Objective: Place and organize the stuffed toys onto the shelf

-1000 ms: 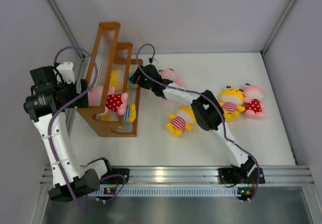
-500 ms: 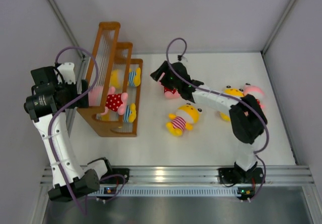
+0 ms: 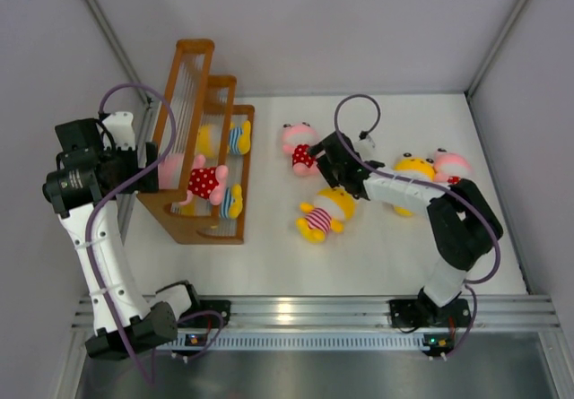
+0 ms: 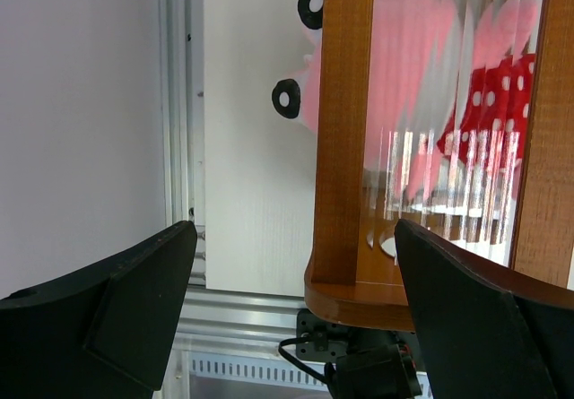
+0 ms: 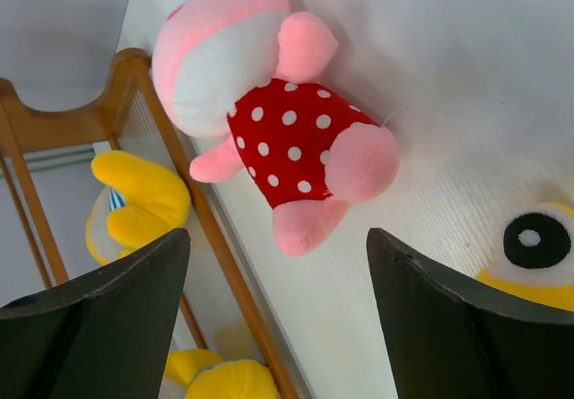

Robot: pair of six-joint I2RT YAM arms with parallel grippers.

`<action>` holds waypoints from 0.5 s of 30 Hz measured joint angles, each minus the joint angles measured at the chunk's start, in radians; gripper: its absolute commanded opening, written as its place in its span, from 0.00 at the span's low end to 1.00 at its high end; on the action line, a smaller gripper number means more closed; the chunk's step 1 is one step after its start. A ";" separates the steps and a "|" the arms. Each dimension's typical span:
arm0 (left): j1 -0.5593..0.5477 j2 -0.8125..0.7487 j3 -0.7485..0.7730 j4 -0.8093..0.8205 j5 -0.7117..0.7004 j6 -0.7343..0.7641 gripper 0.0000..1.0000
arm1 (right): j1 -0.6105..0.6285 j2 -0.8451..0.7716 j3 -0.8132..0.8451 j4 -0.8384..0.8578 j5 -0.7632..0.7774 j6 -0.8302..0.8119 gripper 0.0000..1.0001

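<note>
The brown wooden shelf (image 3: 202, 103) stands at the left. On it lie a pink-headed toy in red dots (image 3: 199, 182) and two yellow toys in blue stripes (image 3: 229, 139) (image 3: 231, 202). Another pink red-dotted toy (image 3: 299, 145) lies on the table just right of the shelf. My right gripper (image 3: 325, 161) is open and empty beside its feet; in the right wrist view the toy (image 5: 296, 139) lies ahead of the gripper (image 5: 278, 327). My left gripper (image 3: 148, 161) is open at the shelf's left side, and the shelf post (image 4: 345, 148) shows between its fingers (image 4: 296, 318).
A yellow toy in pink stripes (image 3: 325, 212) lies just below my right gripper. A yellow toy (image 3: 411, 177) and a pink toy (image 3: 451, 168) lie at the right, behind the right forearm. Walls close in on both sides. A metal rail (image 3: 305, 311) runs along the near edge.
My right gripper has drawn back from the shelf, rightwards over the pink toy on the table, and its elbow has swung right. The left arm has not moved.
</note>
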State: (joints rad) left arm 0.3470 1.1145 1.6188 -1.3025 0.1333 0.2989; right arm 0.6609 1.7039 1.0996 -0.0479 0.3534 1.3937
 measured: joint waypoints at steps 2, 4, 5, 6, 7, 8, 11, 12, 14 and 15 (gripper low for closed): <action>-0.001 0.000 0.000 0.000 0.000 0.001 0.98 | 0.005 0.024 0.010 -0.008 0.002 0.028 0.80; -0.001 0.000 0.000 0.000 0.000 0.003 0.98 | 0.006 0.070 0.036 -0.016 0.000 0.050 0.80; -0.001 0.000 0.000 0.000 0.000 0.003 0.98 | 0.006 0.097 0.051 -0.023 -0.004 0.059 0.79; -0.001 0.000 0.000 0.000 0.000 0.003 0.98 | 0.006 0.123 0.068 -0.030 -0.006 0.067 0.79; -0.001 0.000 0.000 0.000 0.000 0.004 0.98 | 0.006 0.148 0.082 -0.034 -0.009 0.075 0.79; -0.001 0.000 0.000 0.000 -0.001 0.006 0.98 | 0.006 0.176 0.097 -0.043 -0.011 0.085 0.77; -0.001 0.000 0.000 0.000 -0.004 0.010 0.98 | 0.006 0.238 0.134 -0.061 -0.010 0.111 0.72; -0.001 0.000 0.000 0.000 -0.005 0.010 0.98 | 0.006 0.256 0.147 -0.069 -0.008 0.114 0.68; -0.002 0.000 0.000 0.000 -0.008 0.011 0.98 | 0.004 0.288 0.180 -0.082 0.007 0.115 0.43; -0.002 0.000 0.000 0.000 -0.011 0.011 0.98 | 0.003 0.301 0.200 -0.084 0.017 0.105 0.33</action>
State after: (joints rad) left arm 0.3450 1.1149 1.6188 -1.3025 0.1226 0.3096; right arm 0.6643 2.0045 1.2991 -0.1322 0.3702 1.4986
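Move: The pink toy in the red dotted dress lies some 6 cm ahead of the right hand, 5 cm to its left and about 8 cm below, its legs towards the fingers. The pink-striped yellow toy is level with the hand's left edge, roughly 2 cm left and 12 cm back. On the shelf the blue-striped yellow toy sits about 24 cm left and 8 cm ahead. From the left hand the pink toy is around 23 cm ahead, 35 cm right and 27 cm below. Downward and slightly forward-left, the right hand drops about 8 cm onto the legs of the pink toy while reaching some 3 cm out and 2 cm left, its fingers tipping some 10 degrees further down. The descent eases at the end as the open fingers start to close around the nearer foot, pinching it. ##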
